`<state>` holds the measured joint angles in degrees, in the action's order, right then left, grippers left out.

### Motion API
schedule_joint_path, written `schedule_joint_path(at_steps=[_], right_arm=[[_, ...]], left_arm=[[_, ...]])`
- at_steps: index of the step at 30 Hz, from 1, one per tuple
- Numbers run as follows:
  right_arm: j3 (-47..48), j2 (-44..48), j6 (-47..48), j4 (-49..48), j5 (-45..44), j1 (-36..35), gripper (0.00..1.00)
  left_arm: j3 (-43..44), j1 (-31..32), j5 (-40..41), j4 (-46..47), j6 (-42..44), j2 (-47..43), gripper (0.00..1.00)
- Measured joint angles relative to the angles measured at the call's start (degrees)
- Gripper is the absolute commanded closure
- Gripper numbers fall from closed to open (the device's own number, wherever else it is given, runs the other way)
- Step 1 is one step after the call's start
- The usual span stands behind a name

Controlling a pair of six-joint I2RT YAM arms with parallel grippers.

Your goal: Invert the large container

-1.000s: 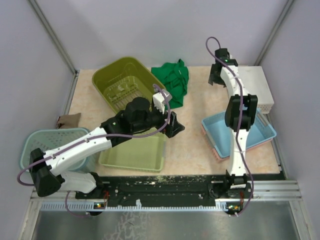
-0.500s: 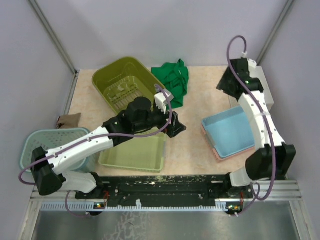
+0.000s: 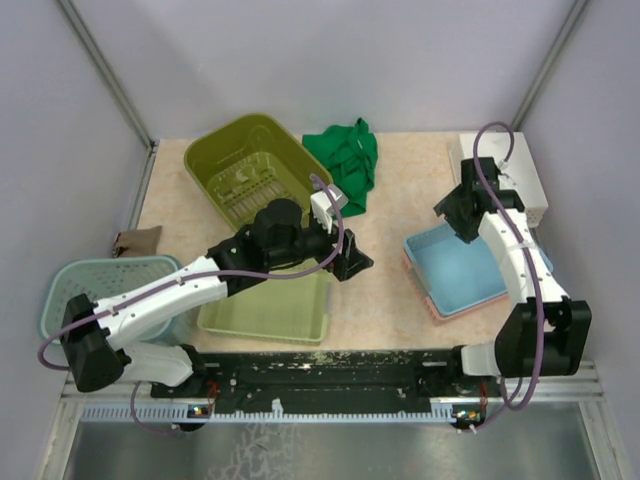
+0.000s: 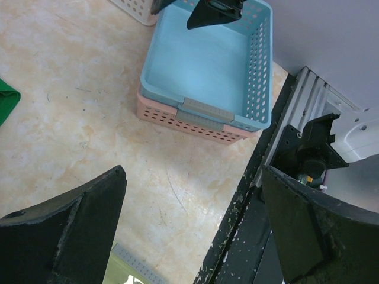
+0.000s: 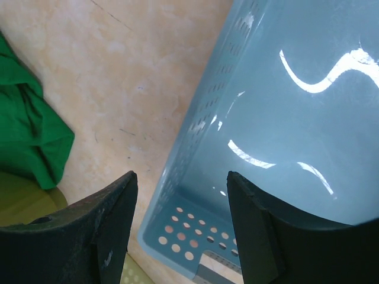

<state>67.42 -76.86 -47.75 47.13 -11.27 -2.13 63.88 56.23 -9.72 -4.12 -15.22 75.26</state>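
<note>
The large container point(image 3: 232, 137) is an olive-green bin at the back left, standing mouth up with a slotted floor. My left gripper point(image 3: 345, 255) point(image 4: 193, 171) hovers open in front of the bin, over bare tabletop, with nothing between its fingers. My right gripper point(image 3: 462, 213) point(image 5: 179, 177) is open too. It hangs over the far-left corner of a blue basket point(image 3: 470, 265) point(image 5: 284, 118) and straddles its perforated wall without touching it. Neither gripper touches the large container.
The blue basket point(image 4: 201, 65) is nested in a pink one point(image 3: 425, 300) point(image 4: 177, 121). A green cloth point(image 3: 345, 160) point(image 5: 29, 142) lies beside the bin. A white basket point(image 3: 520, 170) stands back right, a light-green tray point(image 3: 270, 310) front centre, a teal basket point(image 3: 80, 285) front left.
My right arm has swung from the back of the table forward and up to the blue basket's corner. The left arm has barely moved, and both grippers keep the same opening.
</note>
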Motion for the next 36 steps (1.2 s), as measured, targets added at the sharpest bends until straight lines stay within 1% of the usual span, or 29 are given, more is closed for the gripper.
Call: schedule_joint_path(at_steps=[5, 9, 14, 18, 21, 24, 30, 36], right_arm=[[0.0, -3.1, -3.3, -2.5, -0.5, 0.0, 0.38], [0.1, -6.2, -4.9, -3.4, -1.6, 0.0, 0.5], [0.2, -9.3, -5.9, -3.2, -2.7, 0.1, 0.62], [0.2, -9.9, -6.1, -3.1, -3.3, 0.2, 0.64], [0.2, -9.9, -6.1, -3.1, -3.3, 0.2, 0.68], [0.2, -9.9, -6.1, -3.1, -3.4, 0.4, 0.77], [0.2, -8.5, -6.4, -1.2, -4.4, 0.5, 0.99], [0.2, -2.4, -5.1, 3.4, -5.8, 0.6, 1.0]], left_arm=[[-2.1, 0.0, -0.7, 0.4, -0.4, -0.5, 0.0], [-2.5, 0.0, -1.4, 0.5, -0.7, -0.5, 0.0], [-2.5, 0.0, -1.9, 0.7, -0.9, -0.9, 0.0], [-2.5, 0.0, -2.0, 0.7, -0.8, -1.2, 0.0], [-2.5, 0.0, -2.3, 0.7, -0.8, -1.2, 0.0], [-2.5, 0.0, -2.4, 0.7, -0.8, -1.2, 0.0], [-2.5, 0.0, -2.6, 0.7, -0.4, -1.1, 0.0], [-2.5, 0.0, -3.2, 0.7, -0.2, -0.4, 0.0]])
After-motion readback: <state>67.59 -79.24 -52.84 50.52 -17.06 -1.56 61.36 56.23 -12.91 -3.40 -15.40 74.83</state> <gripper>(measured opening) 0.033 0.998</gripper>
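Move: The blue container sits in the pink one, its middle about 6 cm back from my open right hand, 7 cm to the right and 8 cm below. Its far rim runs almost under my fingertips. The white container, already upside down, lies some 12 cm ahead and 13 cm right of that hand; the green cloth is roughly 16 cm ahead and 20 cm left. From my left hand the blue container is about 6 cm ahead, 27 cm right and 20 cm lower. I lower my right hand about 5 cm, easing 2 cm forward, so that its fingers straddle the far rim of the blue container, then close them until they pinch that thin wall. Holding on, I pull back towards my base and up, about 3 cm each way, dragging the rim with me. ##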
